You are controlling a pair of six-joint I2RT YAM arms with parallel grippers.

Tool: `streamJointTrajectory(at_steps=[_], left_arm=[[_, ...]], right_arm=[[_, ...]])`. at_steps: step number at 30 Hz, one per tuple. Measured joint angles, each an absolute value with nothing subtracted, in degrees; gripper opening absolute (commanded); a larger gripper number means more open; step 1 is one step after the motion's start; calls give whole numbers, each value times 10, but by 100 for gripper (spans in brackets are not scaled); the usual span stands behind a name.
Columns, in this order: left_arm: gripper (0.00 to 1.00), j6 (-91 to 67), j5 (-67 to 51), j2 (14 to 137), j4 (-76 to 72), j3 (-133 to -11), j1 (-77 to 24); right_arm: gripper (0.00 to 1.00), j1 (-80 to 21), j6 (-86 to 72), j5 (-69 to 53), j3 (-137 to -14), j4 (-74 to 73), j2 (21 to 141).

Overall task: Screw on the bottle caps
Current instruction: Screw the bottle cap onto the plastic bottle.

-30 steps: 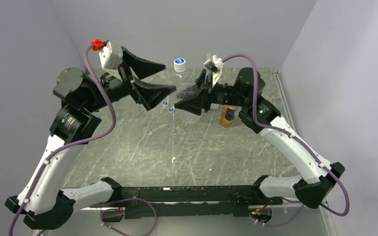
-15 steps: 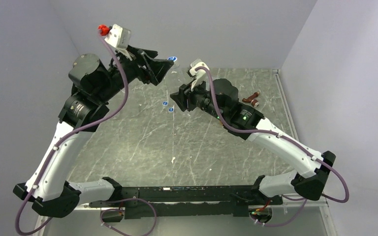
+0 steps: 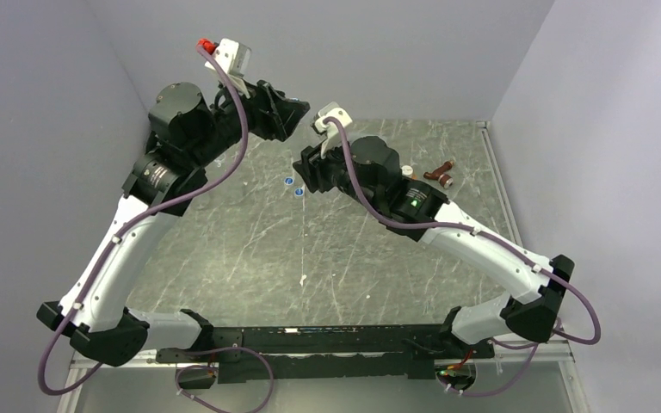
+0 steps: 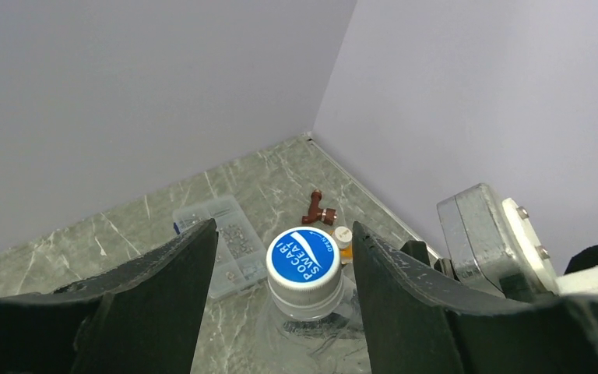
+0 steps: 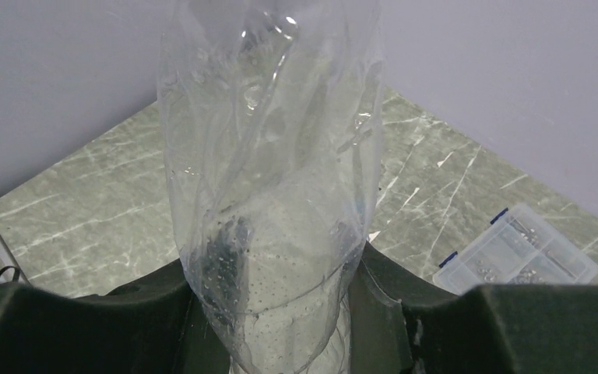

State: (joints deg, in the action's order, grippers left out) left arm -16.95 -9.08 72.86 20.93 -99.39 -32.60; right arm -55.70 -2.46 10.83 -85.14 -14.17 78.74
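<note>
A crumpled clear bottle [image 5: 269, 140] stands upright between the jaws of my right gripper [image 5: 269, 273], which is shut on its lower body. A blue bottle cap [image 4: 304, 261] with white lettering sits on the bottle's neck. My left gripper [image 4: 283, 234] hangs over it, open, one finger on each side of the cap, with a narrow gap on both sides. In the top view the left gripper [image 3: 291, 116] hides the cap, and the right gripper [image 3: 308, 168] sits just below it. Two small blue caps [image 3: 293, 187] lie on the table. A small orange bottle [image 4: 343, 238] stands behind.
A flat clear plastic box [image 4: 218, 241] of small parts lies on the marble table [image 3: 250, 258] near the back wall, also in the right wrist view as the box [image 5: 514, 253]. A brown fitting [image 3: 439, 175] lies at the back right.
Both arms have moved toward the back wall. The left gripper swung over the capped bottle and its jaws narrowed around the cap. The right gripper kept hold of the bottle.
</note>
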Motion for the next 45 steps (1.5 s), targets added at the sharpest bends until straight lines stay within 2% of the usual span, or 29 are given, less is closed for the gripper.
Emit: streamJointTrajectory(at_steps=[6, 15, 23, 26, 28, 34, 41, 45], left_arm=[[62, -170, -91, 744, 213, -997, -326], [66, -170, -86, 747, 213, -997, -326], [60, -175, -78, 747, 213, -997, -326], [53, -178, -77, 749, 214, -999, -326], [45, -179, -77, 752, 215, -1004, -326], [2, -187, -77, 759, 222, -1015, -326], [0, -190, -92, 767, 237, -1031, -325], [0, -190, -105, 766, 232, -1031, -322]], right_arm=[[0, -560, -20, 119, -858, -145, 795], [0, -563, -15, 122, -864, -151, 805], [0, -564, -15, 128, -864, -161, 807], [0, -564, -15, 130, -865, -164, 808], [0, -564, -15, 130, -865, -165, 809], [0, -565, -15, 133, -866, -166, 810], [0, -562, -15, 122, -867, -167, 809], [0, -530, -22, 42, -867, -171, 801]])
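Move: The bottle cap on the clear plastic bottle's neck already sits between the left hand's open fingers, about 1 cm ahead of that hand's point, 1 cm to its right and level with it. The bottle's middle, gripped by the right hand, lies some 11 cm below the left hand, 1 cm ahead and 3 cm right. From the right hand the cap is roughly 11 cm above and 2 cm left, neither ahead nor back. The cap gets pinched from both sides: the left hand eases forward with a little rightward and downward travel, about 1.5 cm in all, around it, pauses, then shuts its fingers from wide to about a third open, where they stop on the cap. The right hand keeps its grip on the bottle, sinks about 1 cm, and only at the end starts turning counter-clockwise, some 5 degrees. ##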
